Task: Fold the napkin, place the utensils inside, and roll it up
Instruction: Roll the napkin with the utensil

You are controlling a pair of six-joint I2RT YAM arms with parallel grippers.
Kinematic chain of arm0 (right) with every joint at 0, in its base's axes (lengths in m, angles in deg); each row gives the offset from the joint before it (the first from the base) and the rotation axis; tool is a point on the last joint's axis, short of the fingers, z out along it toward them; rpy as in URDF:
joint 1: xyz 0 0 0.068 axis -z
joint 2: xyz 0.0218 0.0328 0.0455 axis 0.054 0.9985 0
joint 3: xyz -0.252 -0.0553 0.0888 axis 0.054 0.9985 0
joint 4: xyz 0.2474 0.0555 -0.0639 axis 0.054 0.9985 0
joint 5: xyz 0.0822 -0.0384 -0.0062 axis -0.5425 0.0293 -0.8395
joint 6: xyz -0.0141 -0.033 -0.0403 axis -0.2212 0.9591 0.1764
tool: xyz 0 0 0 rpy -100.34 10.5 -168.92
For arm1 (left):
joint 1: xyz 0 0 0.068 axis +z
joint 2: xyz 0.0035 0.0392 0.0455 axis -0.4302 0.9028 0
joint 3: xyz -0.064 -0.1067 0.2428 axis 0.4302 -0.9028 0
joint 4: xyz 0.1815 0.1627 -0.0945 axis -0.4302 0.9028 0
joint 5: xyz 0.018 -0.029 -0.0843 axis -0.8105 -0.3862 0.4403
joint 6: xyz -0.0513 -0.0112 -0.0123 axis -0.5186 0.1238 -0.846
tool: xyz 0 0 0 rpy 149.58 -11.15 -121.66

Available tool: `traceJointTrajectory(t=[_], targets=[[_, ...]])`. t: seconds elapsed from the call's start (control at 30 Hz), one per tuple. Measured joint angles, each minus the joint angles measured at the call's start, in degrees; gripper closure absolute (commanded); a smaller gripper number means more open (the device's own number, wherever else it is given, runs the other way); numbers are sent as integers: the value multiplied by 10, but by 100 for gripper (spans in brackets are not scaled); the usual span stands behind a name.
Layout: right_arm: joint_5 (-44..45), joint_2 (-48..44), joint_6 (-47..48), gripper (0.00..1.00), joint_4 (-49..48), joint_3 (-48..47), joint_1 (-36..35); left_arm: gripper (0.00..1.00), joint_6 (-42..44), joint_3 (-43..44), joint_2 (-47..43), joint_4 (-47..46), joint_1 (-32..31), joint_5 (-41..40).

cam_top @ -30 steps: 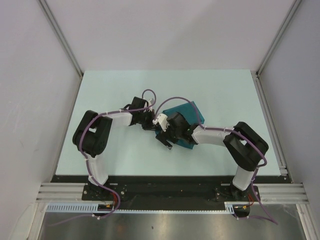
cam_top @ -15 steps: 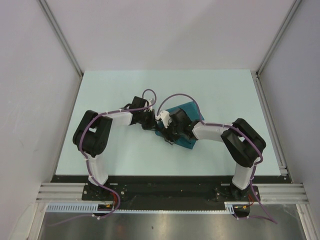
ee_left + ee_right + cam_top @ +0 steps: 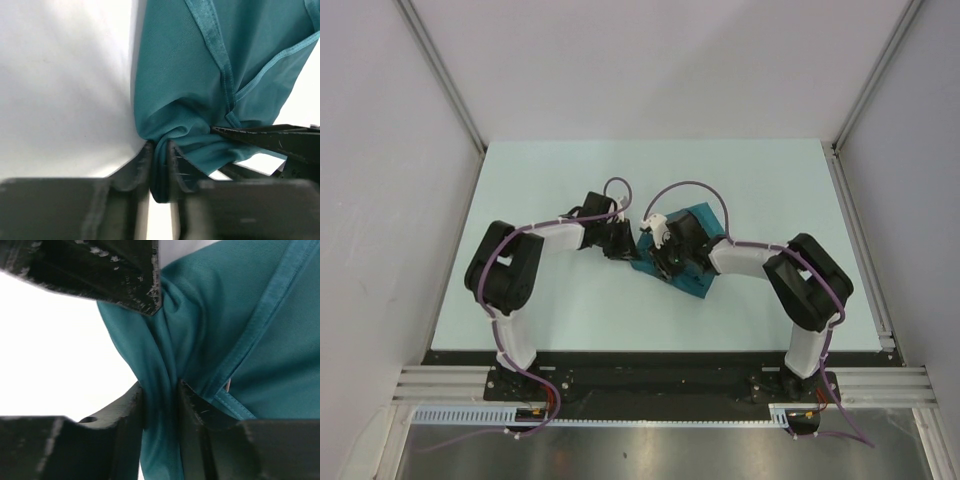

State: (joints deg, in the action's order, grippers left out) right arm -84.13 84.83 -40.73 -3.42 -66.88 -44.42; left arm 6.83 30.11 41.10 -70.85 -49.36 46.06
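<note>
The dark teal napkin [image 3: 712, 222] lies bunched mid-table, mostly under the right arm. My left gripper [image 3: 628, 250] and right gripper [image 3: 655, 262] meet at its left end. In the left wrist view, the left gripper [image 3: 159, 170] pinches a gathered fold of the napkin [image 3: 190, 75], with the right gripper's fingers [image 3: 270, 137] just beside it. In the right wrist view, the right gripper [image 3: 160, 410] is closing on a thick fold of the napkin [image 3: 225, 315], and a left fingertip [image 3: 100, 270] sits above. The utensils are out of view.
The pale table [image 3: 770, 180] is walled by white panels at left, back and right, with a metal rail [image 3: 860, 240] along the right edge. Both arm bases stand at the near edge.
The right gripper has stayed at the napkin's left end and is closing on a fold beside the left gripper. The left arm has stayed in place.
</note>
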Motion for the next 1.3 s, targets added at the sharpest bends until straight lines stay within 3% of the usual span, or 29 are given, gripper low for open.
traceJointTrajectory(t=[0.1, 0.23, 0.3, 0.47, 0.77, 1.3], targets=[[-34, 7, -11, 83, 2, -6, 17, 60, -5, 0, -8, 0, 5, -2], [-93, 30, -25, 85, 26, -35, 40, 38, -11, -9, -42, -5, 21, -15], [-126, 43, -30, 87, 43, -51, 50, 36, -14, -22, -75, -16, 33, -30], [-196, 72, -46, 91, 77, -82, 72, 35, -14, -68, -139, -76, 43, -43], [-314, 132, -87, 92, 122, -133, 120, 34, 0, -137, -143, -139, 18, -31], [-414, 194, -132, 94, 160, -175, 159, 41, 17, -125, -107, -191, -8, -20]])
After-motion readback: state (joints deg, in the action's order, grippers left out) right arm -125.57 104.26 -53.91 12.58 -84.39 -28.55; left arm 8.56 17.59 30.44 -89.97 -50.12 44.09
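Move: Between the left fingertips is the left end of the napkin's rolled near edge. The right fingers stand around the stretch of roll some 8 cm to the right of there and 3 cm nearer the base. Counted from the right hand, the near right corner of the napkin is about 5 cm back and 9 cm right, while the still unrolled part is centred roughly 6 cm ahead and 8 cm right. All of it lies within a centimetre or two below. Closing on the roll, the right hand pinches it and, almost in place, turns some 45 degrees so its top tips forward and its fingertips swing back towards the base. The left hand opens, lets go of the roll's end, rises about 6 cm while drifting forward and left, then comes back over that end, stopping open about 4 cm above its start with its fingers tilted forward. ##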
